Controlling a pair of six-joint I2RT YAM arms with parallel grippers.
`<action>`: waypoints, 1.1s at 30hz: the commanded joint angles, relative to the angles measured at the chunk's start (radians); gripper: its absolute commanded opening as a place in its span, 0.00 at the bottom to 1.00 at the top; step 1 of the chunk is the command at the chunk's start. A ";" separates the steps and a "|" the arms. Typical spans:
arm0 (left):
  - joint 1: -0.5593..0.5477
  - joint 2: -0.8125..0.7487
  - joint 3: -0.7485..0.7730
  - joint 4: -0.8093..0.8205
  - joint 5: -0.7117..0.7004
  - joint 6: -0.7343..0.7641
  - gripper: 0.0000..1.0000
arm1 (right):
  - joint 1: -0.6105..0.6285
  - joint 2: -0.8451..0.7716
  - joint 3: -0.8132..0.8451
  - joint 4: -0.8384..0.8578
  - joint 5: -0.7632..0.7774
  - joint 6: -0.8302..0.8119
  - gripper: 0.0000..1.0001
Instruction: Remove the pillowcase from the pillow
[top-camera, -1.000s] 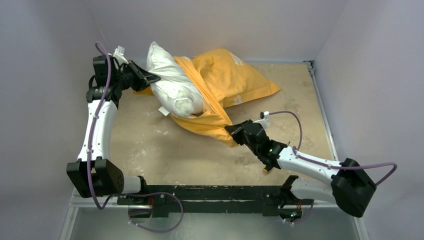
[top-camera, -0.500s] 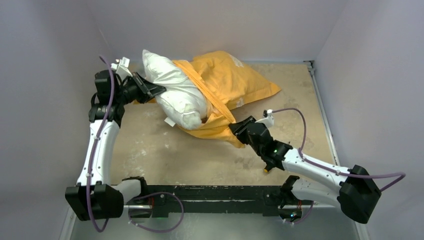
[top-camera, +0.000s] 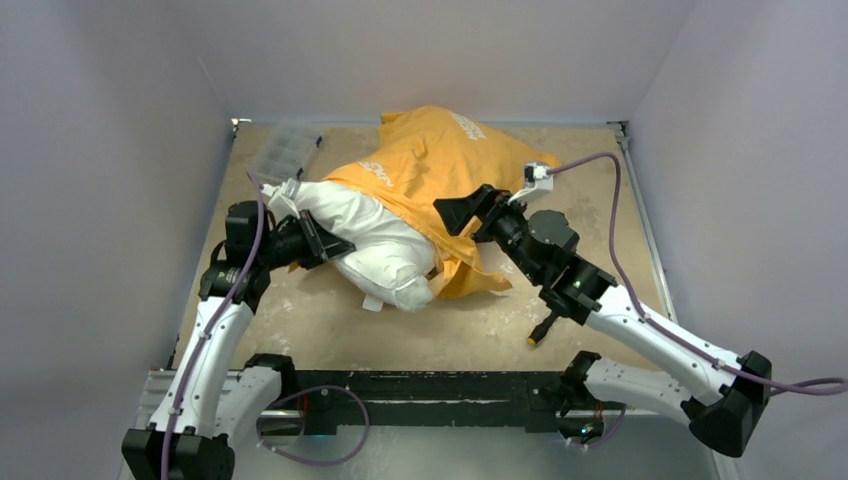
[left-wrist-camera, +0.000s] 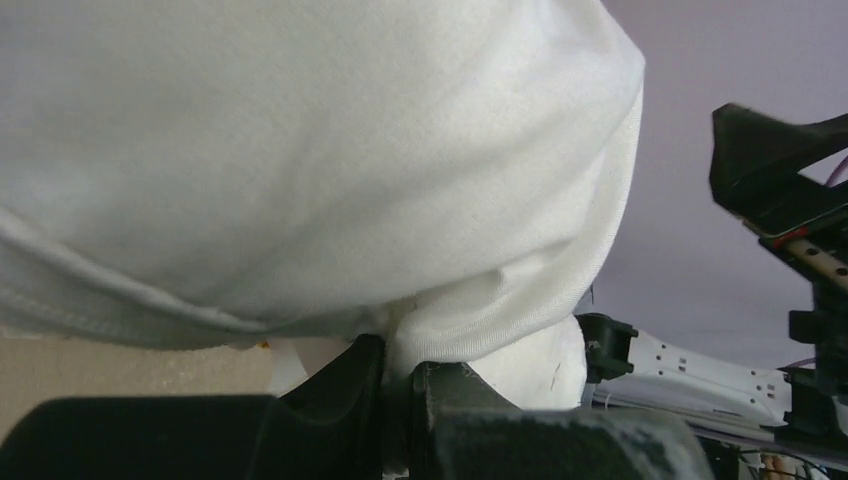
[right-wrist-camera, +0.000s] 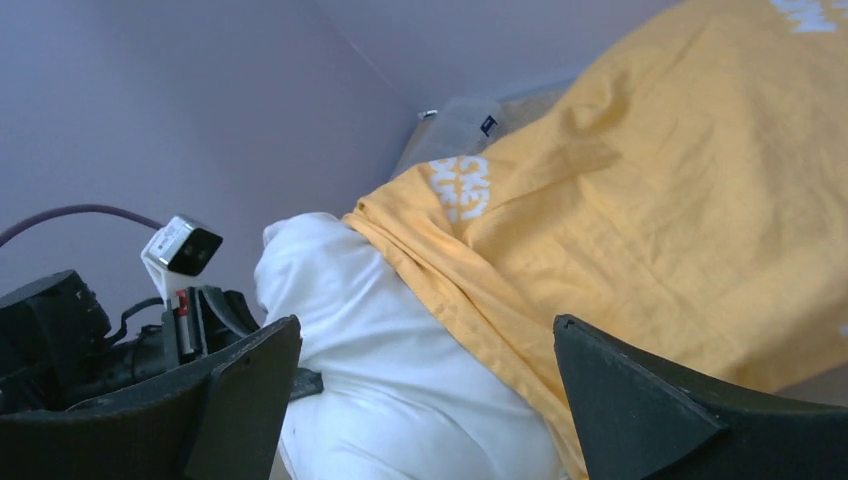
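The white pillow (top-camera: 375, 250) lies at centre-left, its far half still inside the orange-yellow pillowcase (top-camera: 440, 165), which shows white lettering. My left gripper (top-camera: 325, 245) is shut on the pillow's bare near-left end. In the left wrist view the pillow (left-wrist-camera: 300, 150) fills the frame and the left gripper (left-wrist-camera: 400, 375) pinches a fold of its white cloth. My right gripper (top-camera: 470, 207) is open and empty, hovering over the pillowcase's near edge. In the right wrist view the right gripper (right-wrist-camera: 430, 400) stands wide open above the pillow (right-wrist-camera: 400, 390) and the pillowcase (right-wrist-camera: 650, 220).
A clear plastic box (top-camera: 285, 150) sits at the back left corner; it also shows in the right wrist view (right-wrist-camera: 455, 125). A screwdriver (top-camera: 541, 329) lies near the front, under the right arm. Grey walls close in the left, back and right sides.
My left gripper pulled the pillow down and toward the near left, drawing more of it out. My right gripper left the pillowcase's near corner, rose, moved back and now stands open.
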 joint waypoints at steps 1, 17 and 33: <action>-0.011 -0.087 -0.056 -0.051 0.064 0.077 0.00 | 0.006 0.080 0.095 0.026 -0.076 -0.181 0.99; -0.012 -0.154 0.255 -0.487 -0.630 0.251 0.76 | 0.039 0.337 0.193 0.100 -0.123 -0.310 0.99; -0.012 -0.025 -0.136 -0.058 -0.435 0.091 0.76 | 0.173 0.781 0.590 -0.020 -0.015 -0.482 0.99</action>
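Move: The left hand still pinches the bare white pillow; the pillow's left end lies about 7 cm to its left, 6 cm ahead and 8 cm below, and the left end of the pillowcase hem about 15 cm ahead, 1 cm left and 6 cm lower. For the empty right hand that hem end is roughly 19 cm ahead, 22 cm left and 15 cm below, with the bare pillow's middle about 5 cm ahead, 16 cm left and 17 cm below. Drawing back about 5 cm and down, the left fingers open wide and let go of the pillow; the hand then loops up and left, rolling its left side up and turning counter-clockwise, and drops over the pillow again, about 9 cm lower in all. The right hand, wide open, sweeps some 17 cm left with a little forward and down towards the hem's left end, rolling left side down. ##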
